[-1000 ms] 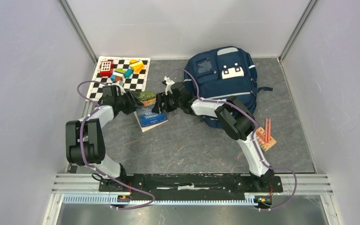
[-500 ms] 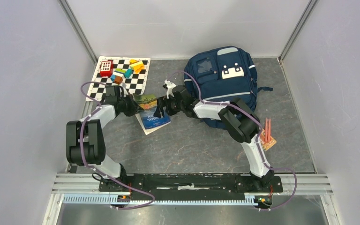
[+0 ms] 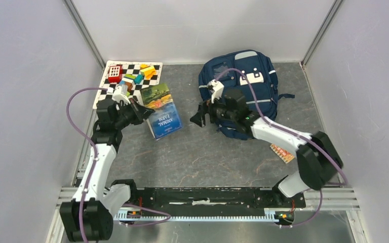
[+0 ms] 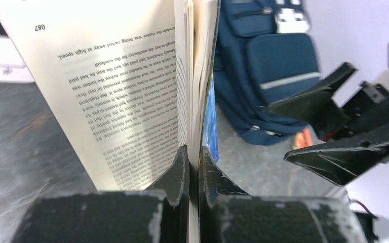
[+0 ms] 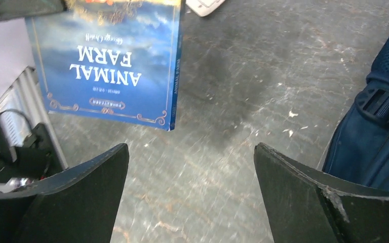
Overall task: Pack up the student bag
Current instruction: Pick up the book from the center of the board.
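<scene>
The student bag (image 3: pixel 266 93) is a navy backpack lying at the back right, also seen in the left wrist view (image 4: pixel 276 58) and at the right edge of the right wrist view (image 5: pixel 380 131). A blue "Animal Farm" book (image 3: pixel 162 112) is held tilted off the table by its left edge. My left gripper (image 3: pixel 143 110) is shut on its pages and cover (image 4: pixel 193 152), and a printed page (image 4: pixel 121 91) fans open beside the fingers. My right gripper (image 3: pixel 201 114) stands wide open with nothing in it (image 5: pixel 191 157), between the book (image 5: pixel 111 61) and the bag.
A checkered mat (image 3: pixel 149 91) at the back left carries coloured blocks (image 3: pixel 138 76) and a red toy (image 3: pixel 114 73). An orange flat item (image 3: pixel 282 153) lies on the table left of the right arm's elbow. Enclosure walls stand on three sides.
My left gripper has shut on the book and raised it. My right gripper has opened wide and drawn back right toward the bag.
</scene>
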Motion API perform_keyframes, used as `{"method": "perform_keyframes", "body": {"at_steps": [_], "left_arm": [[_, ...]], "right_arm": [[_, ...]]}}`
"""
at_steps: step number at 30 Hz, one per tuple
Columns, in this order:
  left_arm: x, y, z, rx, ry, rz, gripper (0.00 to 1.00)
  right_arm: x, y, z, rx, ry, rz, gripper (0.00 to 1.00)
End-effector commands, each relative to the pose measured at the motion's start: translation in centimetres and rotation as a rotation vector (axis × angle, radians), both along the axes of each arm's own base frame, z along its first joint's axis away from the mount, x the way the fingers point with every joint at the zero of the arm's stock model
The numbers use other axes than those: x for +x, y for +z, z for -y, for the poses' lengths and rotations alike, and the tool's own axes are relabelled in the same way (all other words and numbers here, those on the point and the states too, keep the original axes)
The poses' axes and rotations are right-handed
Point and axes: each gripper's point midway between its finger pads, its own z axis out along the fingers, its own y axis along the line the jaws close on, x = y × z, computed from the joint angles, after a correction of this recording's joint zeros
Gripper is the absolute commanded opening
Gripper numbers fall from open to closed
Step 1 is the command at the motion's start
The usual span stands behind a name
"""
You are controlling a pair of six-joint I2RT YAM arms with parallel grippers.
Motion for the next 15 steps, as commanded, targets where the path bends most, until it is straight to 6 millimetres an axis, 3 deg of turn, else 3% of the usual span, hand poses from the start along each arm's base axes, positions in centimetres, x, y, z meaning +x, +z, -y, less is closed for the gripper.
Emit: {"method": "perform_keyframes", "body": {"at_steps": [1,8,10,15], "left_arm": [[-3.2,7.0,3.9,-0.113,-0.252,0.224,0.02],[-8.3,13.3,7.4,-0.229,-0.463,0.381,0.02],[-9.5,14.3,8.2,-0.262,-0.517,0.392,0.02],[-11.2,14.8,9.6,-0.275,-0.612,0.39,0.02]], "right_arm": [[-4.5,3.3,0.9,0.095,0.133,0.065,0.98],[-7.9,7.2,2.9,0.202,0.165,0.119,0.98],[-8.5,8.2,2.8,0.231,0.188,0.123,0.98],[-9.6,11.0,2.1,0.337,0.241,0.125,0.98]]}}
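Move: The left gripper already pinches the raised book near its left edge; the book's middle lies about 5 cm to this hand's right, level fore and aft and roughly 2 cm lower. The open right gripper waits some 18 cm to the left hand's right, 1 cm back and 3 cm lower. From the right hand, the book's middle is about 13 cm left, 1 cm ahead and 1 cm up; the backpack is some 20 cm right, 14 cm ahead and 9 cm below. Keep the left gripper shut on the book and carry it up about 11 cm while drawing it back and to the right, swinging the wrist some 25 degrees clockwise and tipping the fingers up so the free edge comes over to the right gripper. Draw the right gripper back and up about 8 cm, slightly right, rolling its left side up a little and keeping its fingers wide open beside that edge. ##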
